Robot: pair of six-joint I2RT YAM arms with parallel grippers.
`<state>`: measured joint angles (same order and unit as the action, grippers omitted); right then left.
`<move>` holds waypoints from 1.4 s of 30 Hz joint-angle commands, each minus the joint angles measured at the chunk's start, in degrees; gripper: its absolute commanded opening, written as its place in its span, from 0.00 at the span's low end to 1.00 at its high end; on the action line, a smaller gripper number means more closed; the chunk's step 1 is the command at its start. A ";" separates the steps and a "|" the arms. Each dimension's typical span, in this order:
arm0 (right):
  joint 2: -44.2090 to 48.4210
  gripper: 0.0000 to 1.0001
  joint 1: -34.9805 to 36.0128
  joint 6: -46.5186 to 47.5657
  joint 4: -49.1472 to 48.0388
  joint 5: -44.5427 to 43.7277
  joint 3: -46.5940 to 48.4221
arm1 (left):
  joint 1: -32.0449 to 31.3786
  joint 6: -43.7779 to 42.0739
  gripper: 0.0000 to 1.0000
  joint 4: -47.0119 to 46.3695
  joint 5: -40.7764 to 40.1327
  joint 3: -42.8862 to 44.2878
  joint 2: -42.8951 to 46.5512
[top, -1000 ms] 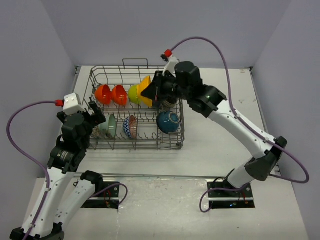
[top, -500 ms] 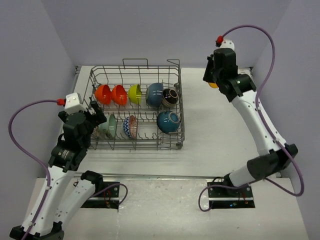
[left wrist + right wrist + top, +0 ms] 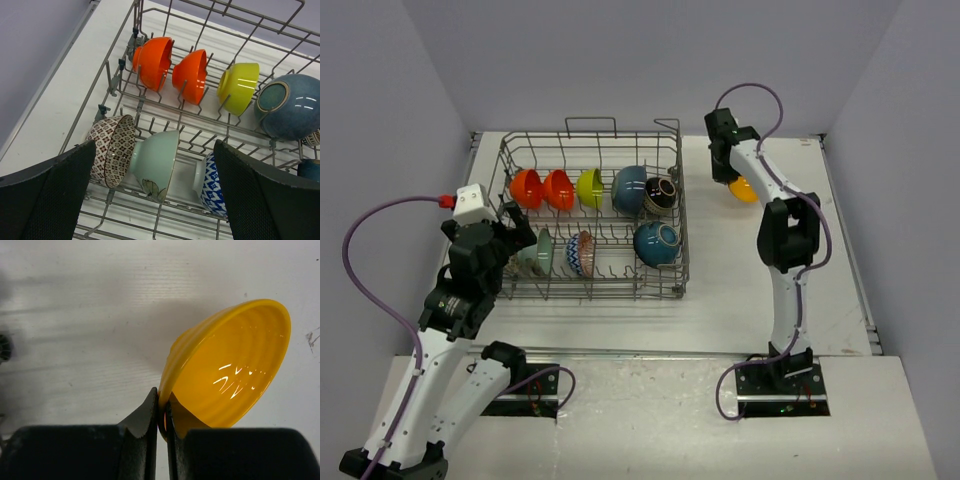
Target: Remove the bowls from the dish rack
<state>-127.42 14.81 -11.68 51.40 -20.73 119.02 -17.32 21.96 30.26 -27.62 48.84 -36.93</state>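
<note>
The grey wire dish rack stands at the table's far left. Its back row holds two orange-red bowls, a lime one, a dark blue one and a black one. The front row holds a brown patterned bowl, a pale green one, a blue-white one and another dark blue one. My left gripper hangs open above the pale green bowl, touching nothing. Right of the rack, my right gripper is shut on the rim of a yellow bowl, tilted just over the table.
The rack's wire handle loop sticks up at its far side. Upright tines separate the bowls. The grey wall runs close behind the right gripper. A purple cable loops above the right arm.
My right gripper has lifted the yellow bowl out of the rack's back row and swung it right, down to the table beside the rack. The left arm has barely moved.
</note>
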 commanded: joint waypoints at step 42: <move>51.98 0.61 5.49 -9.39 -13.90 28.60 -22.91 | -0.08 1.60 1.00 0.51 -6.57 2.93 0.54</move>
<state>-80.34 19.18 -16.62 45.91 -8.64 103.79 -17.32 22.09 31.42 -30.02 49.28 -37.93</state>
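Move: The right hand already holds the yellow bowl by its left rim. The bare counter spot it is bound for lies about 12 cm below, some 4 cm to the right and 2 cm farther out. The dish rack's right side is roughly 12 cm to this hand's left; in it, the black bowl is about 18 cm left and 2 cm back, the teal bowl 18 cm left and 14 cm back. From the left hand, that spot is some 27 cm ahead, 57 cm right and 27 cm down. Still pinching the yellow bowl's rim, the right hand lowers the bowl about 6 cm almost straight down to the counter, tilting some 10 degrees, then opens its fingers to about half and lets go. It rises clear, slowly at first and then fast, some 30 cm up while drawing back about 12 cm, the fingers swinging up to point forward. ##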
